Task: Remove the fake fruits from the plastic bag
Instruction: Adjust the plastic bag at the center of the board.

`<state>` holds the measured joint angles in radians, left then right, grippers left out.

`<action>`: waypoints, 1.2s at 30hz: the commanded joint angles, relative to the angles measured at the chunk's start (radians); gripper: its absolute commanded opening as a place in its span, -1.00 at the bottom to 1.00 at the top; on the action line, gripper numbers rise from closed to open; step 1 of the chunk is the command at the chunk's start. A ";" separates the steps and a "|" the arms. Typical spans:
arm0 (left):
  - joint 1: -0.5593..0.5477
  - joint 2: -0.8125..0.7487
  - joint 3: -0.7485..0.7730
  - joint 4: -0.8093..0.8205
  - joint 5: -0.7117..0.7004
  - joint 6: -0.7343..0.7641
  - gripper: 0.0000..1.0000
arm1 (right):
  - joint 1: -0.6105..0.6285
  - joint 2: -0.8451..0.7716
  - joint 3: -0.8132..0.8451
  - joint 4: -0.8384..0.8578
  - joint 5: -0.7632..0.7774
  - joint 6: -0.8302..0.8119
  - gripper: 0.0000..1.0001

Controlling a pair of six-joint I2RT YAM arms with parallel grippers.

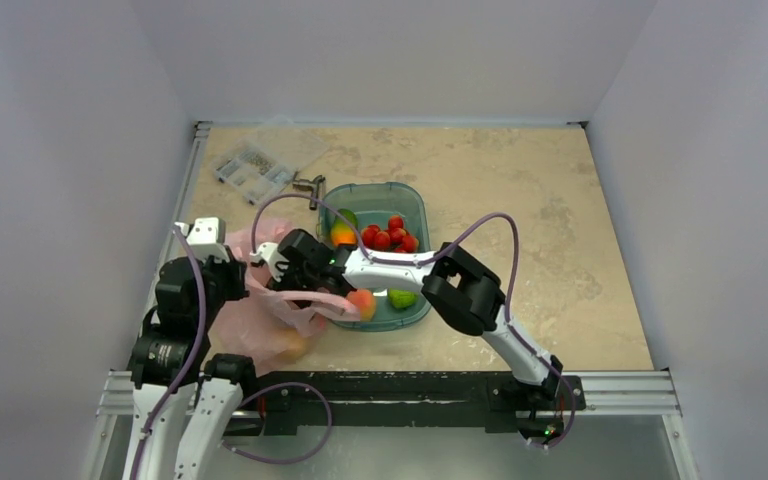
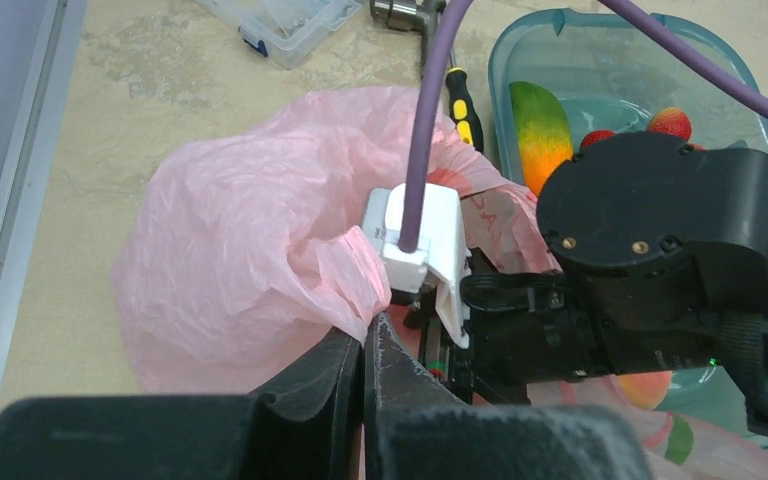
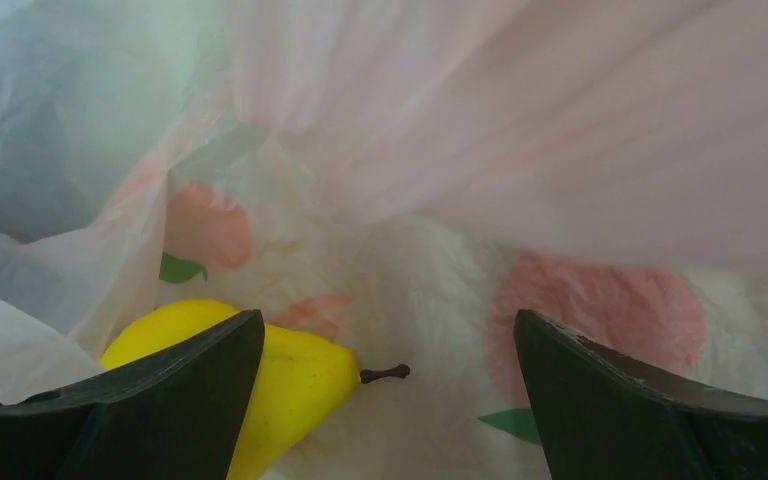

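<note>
The pink plastic bag [image 1: 260, 315] lies crumpled left of the teal tub [image 1: 415, 200]. My left gripper [image 2: 378, 318] is shut on a fold of the bag's edge [image 2: 355, 275]. My right gripper [image 3: 390, 340] is inside the bag, open wide. A yellow pear-shaped fruit [image 3: 295, 380] with a dark stem lies on the bag's floor, partly behind the left finger [image 3: 160, 400]. In the tub sit a bunch of small red fruits [image 1: 390, 236], a green fruit [image 1: 401, 298] and a peach-orange fruit [image 1: 362, 303].
A green-to-orange mango [image 1: 343, 232] also lies in the tub. A clear parts box [image 1: 255, 165] stands at the back left. A metal tool [image 1: 307, 185] and a yellow-black screwdriver [image 2: 465, 105] lie between the box and the tub.
</note>
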<state>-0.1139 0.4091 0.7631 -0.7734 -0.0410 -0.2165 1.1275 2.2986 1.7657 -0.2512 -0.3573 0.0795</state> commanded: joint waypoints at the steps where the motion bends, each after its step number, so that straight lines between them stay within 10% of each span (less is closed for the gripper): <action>1: -0.004 0.016 0.015 0.031 0.002 0.008 -1.00 | 0.029 -0.091 -0.065 0.034 -0.053 -0.050 0.98; 15: 0.000 0.110 0.041 0.092 -0.043 -0.032 -1.00 | 0.000 -0.081 -0.001 0.166 0.182 0.175 0.95; 23: 0.000 0.352 0.347 0.083 0.064 0.046 -1.00 | -0.123 -0.137 -0.041 0.349 0.076 0.345 0.98; 36: -0.001 0.150 0.039 0.054 0.010 0.056 -1.00 | -0.046 -0.162 -0.163 0.464 -0.075 0.180 0.97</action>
<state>-0.1135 0.5861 0.8120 -0.7353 0.0177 -0.1715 1.0328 2.1586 1.5944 0.1978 -0.4015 0.3527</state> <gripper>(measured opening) 0.005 0.987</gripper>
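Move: Left hand still pinches the rim of the plastic bag, whose body hangs about 14 cm below and 4 cm to its right; the yellow fruit inside is roughly 9 cm back, 7 cm right and 18 cm below. Right hand is open inside the bag, close to its middle, with that fruit about 8 cm back, 3 cm right and slightly lower. From this hand the peach is about 18 cm right, level fore and aft; the bin's middle is about 20 cm right and 9 cm ahead. The left hand keeps its pinch on the bag rim and, after a short hold, swings it about 6 cm forward and 6–7 cm up, then quickly drops back down to its old height and part of the way back. The right hand, fingers staying wide open inside the bag, draws back 2–3 cm, sweeps some 13 cm forward while rising, then returns about 6 cm still climbing, its fingertips tipping up some 20 degrees, to finish beside the left fingers at the bag's mouth. ##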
